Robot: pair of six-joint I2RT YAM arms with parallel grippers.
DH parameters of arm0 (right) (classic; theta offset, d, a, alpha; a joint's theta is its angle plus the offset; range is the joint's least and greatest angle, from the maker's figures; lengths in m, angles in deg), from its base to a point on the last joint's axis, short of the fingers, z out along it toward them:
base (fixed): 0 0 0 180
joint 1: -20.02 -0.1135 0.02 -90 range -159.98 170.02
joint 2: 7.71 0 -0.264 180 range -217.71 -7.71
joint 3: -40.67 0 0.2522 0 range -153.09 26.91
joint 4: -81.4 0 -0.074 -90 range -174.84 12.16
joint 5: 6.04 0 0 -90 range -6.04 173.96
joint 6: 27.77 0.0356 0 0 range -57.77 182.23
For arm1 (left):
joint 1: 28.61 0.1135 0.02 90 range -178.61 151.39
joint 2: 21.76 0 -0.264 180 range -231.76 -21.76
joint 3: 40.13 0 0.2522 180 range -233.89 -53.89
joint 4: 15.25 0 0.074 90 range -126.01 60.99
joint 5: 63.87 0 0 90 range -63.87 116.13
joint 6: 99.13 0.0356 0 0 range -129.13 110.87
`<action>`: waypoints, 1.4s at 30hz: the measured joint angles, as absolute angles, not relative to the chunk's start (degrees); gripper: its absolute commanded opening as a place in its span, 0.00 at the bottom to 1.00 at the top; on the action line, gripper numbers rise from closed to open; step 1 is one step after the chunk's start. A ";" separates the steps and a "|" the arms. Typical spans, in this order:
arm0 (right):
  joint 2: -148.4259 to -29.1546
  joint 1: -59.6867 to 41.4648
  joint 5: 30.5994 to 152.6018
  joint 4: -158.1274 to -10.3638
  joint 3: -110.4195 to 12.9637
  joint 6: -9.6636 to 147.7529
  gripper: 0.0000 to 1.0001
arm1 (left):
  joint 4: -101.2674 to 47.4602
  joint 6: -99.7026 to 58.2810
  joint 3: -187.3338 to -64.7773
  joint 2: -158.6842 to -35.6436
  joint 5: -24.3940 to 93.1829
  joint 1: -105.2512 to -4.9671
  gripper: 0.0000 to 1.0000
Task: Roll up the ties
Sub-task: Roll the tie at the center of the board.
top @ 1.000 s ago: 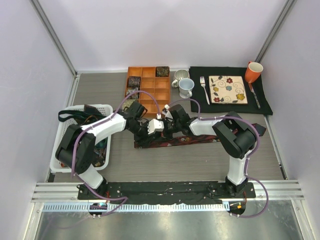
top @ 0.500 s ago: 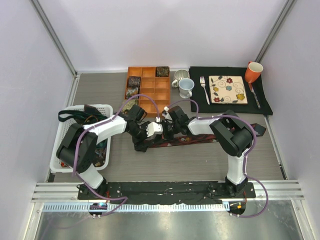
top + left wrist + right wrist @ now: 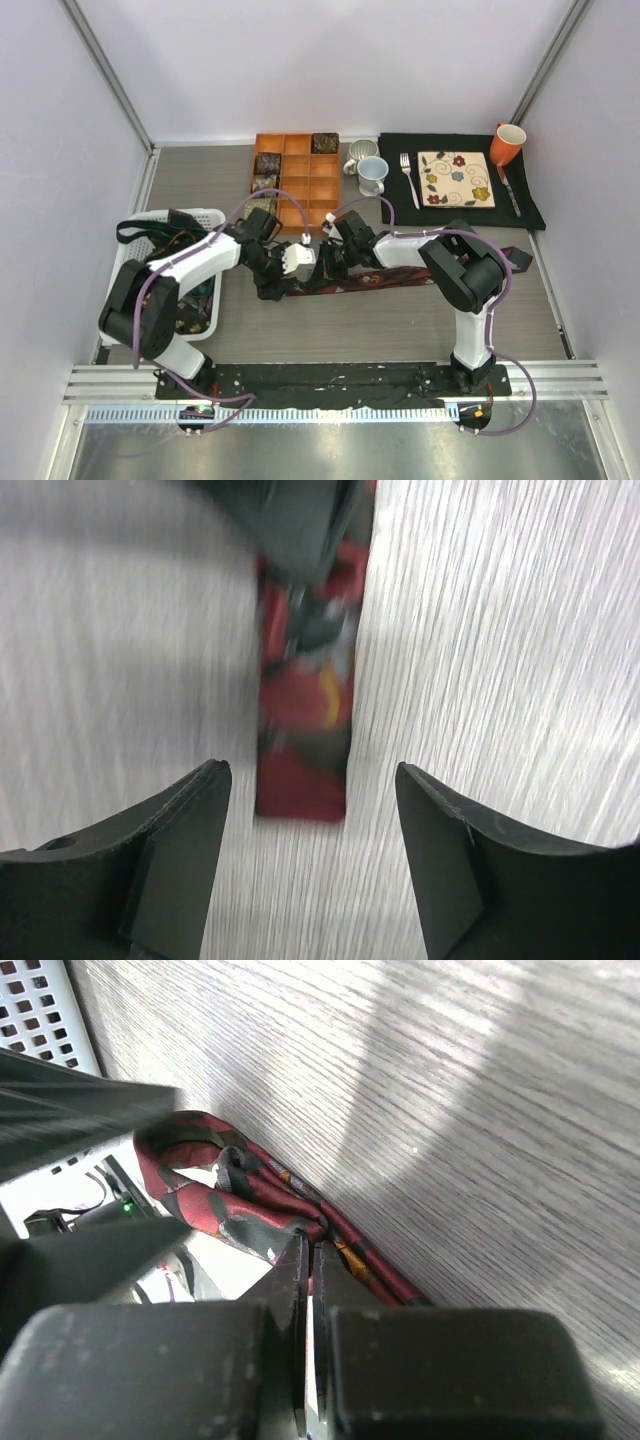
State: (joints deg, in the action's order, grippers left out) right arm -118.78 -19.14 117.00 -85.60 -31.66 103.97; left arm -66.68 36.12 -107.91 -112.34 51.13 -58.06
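Note:
A maroon patterned tie lies stretched across the table's middle. Its left part is bunched into a loose fold. My right gripper is shut on that fold, pinching the fabric at its fingertips; from above it sits over the tie's left part. My left gripper stands open just above the table, with the tie's squared end ahead of its fingers, untouched. From above, the left gripper is at the tie's left end. Rolled ties sit in an orange tray.
A white basket with loose ties stands at the left. At the back right a black placemat carries a flowered plate, a fork and an orange cup. Two pale mugs stand beside the tray.
My left gripper has opened, let go of the tie and drawn back to the left, towards the tie's end. The right gripper stays shut on the fold and has stayed about in place.

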 measured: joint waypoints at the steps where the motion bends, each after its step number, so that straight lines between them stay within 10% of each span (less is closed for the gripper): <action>1: -118.75 -19.14 116.84 -85.44 -31.70 103.73 0.01 | -67.40 36.67 -107.53 -110.97 51.08 -57.19 0.68; 22: -118.99 -19.25 116.62 -84.20 -32.47 102.81 0.01 | -68.32 39.16 -106.35 -111.14 55.87 -53.67 0.33; 42: -119.39 -19.25 116.84 -83.19 -33.19 102.81 0.01 | -61.83 26.97 -112.39 -117.81 57.38 -62.89 0.31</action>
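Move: The tie's folded end lies right at the left gripper's open fingers, about 2 cm to their right, level ahead and some 2 cm lower. The right gripper's shut tips, which hold the tie, are roughly 9 cm to the right and about level ahead; the orange tray sits about 24 cm ahead and 4 cm right, the white basket about 24 cm left and 2 cm ahead. From the right gripper, the folded end is around 6 cm left and 1 cm back. Keep the right gripper shut and still on the tie as an anchor. Ease the left gripper a couple of centimetres left and up, sink again while narrowing its fingers from wide to about a third open around the folded end, then carry it some 8 cm right in a low arc, up and back down, towards the right fingertips. ##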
